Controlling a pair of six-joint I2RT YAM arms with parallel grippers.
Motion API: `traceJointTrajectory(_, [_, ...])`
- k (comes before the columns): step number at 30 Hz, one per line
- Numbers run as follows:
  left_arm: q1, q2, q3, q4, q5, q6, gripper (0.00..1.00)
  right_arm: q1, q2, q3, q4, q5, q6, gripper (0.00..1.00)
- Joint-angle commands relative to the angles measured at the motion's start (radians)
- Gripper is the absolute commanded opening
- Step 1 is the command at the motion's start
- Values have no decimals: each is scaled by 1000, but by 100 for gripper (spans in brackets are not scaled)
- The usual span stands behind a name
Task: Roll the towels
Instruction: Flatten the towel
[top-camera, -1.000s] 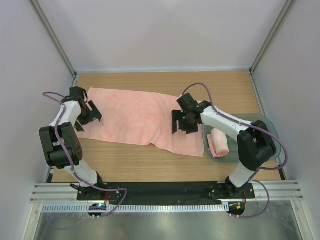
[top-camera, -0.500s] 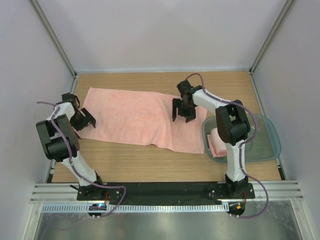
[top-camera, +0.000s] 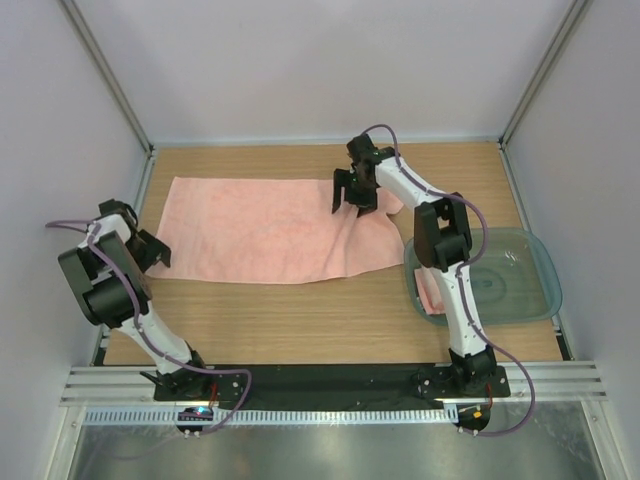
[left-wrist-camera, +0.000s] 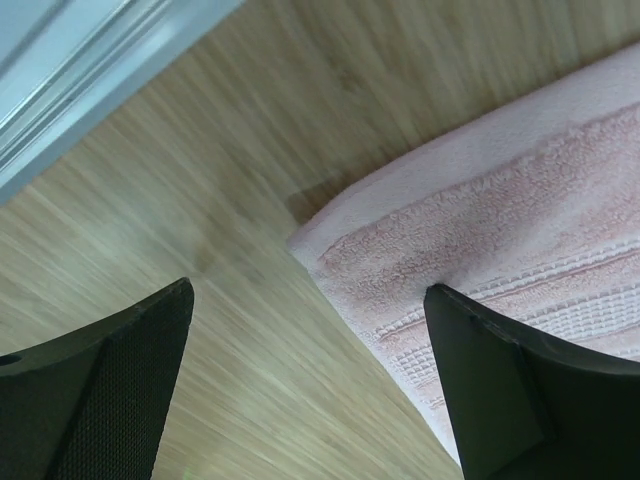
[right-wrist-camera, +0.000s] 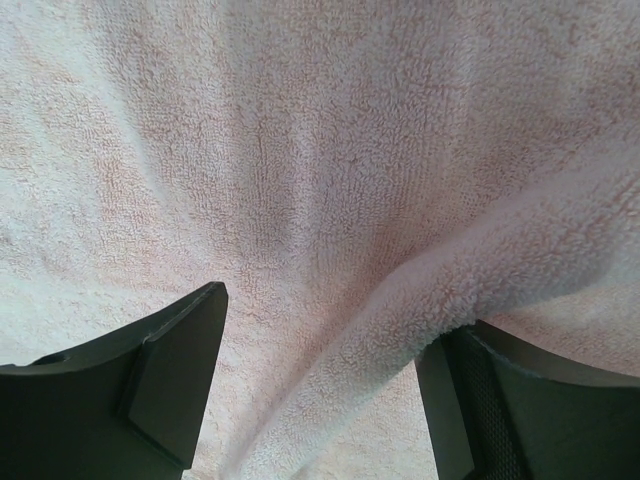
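Note:
The long salmon-pink towel (top-camera: 260, 230) lies spread across the wooden table, its right end rumpled and pulled in. My right gripper (top-camera: 352, 198) hangs low over that far right end. In the right wrist view it (right-wrist-camera: 330, 320) is open, and a raised fold of towel (right-wrist-camera: 300, 150) runs between the jaws and drapes over the right finger. My left gripper (top-camera: 148, 248) is open at the towel's near left corner (left-wrist-camera: 500, 220). In the left wrist view it (left-wrist-camera: 308, 288) has one finger over the ribbed hem and the other over bare wood. A smaller rolled towel (top-camera: 428, 295) lies in the tray, partly hidden by the right arm.
The translucent teal-grey tray (top-camera: 520, 290) stands at the right edge of the table (top-camera: 300, 310). White walls close in the left, back and right sides. The arm bases sit on a black rail (top-camera: 320, 380) at the near edge.
The right gripper moved away toward the back wall and left, dragging the towel's right end with it, so the near right corner drew in. The left gripper slid left to the towel's edge.

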Motion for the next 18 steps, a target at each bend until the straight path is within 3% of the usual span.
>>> traceJointTrajectory(1, [34,-43,-11,1,-80,-37,97,-6,100,90,-32,-35,-39,79])
traceJointTrajectory(4, [48,-74,-22,-1,-135,-52,98,-8,103,88,-26,-32,-41,79])
traceJointTrajectory(8, [27,-192,-39,42,-92,-35,93,-9,48,20,-29,-34,-59,79])
traceJointTrajectory(13, [-116,-318,-48,74,-220,-19,93,-8,-119,-102,4,-48,-69,79])
traceJointTrajectory(18, [-121,-276,-59,148,-48,-11,93,-9,-216,-196,-9,-23,-69,80])
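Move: The towel's near-left corner sits about 2 cm to the left of my left hand, level fore and aft and just under the fingertips; its far-left corner is some 20 cm ahead and 4 cm right, the table's side rail about 7 cm left. The raised fold I am smoothing with my right hand centres roughly 8 cm back and 2 cm left of it. From there the towel's far-right corner is level and 11 cm right, the basket 16 cm back and 31 cm right. With one fingertip still on the towel, I drag the near-left corner left and back about 2 cm with my left hand, then lift it off, up some 9 cm and forward again, tilting the wrist about 20 degrees. My right hand stays low with a finger on the cloth, goes a centimetre forward, then sweeps back about 4 cm and slightly right. Both grippers stay open. ##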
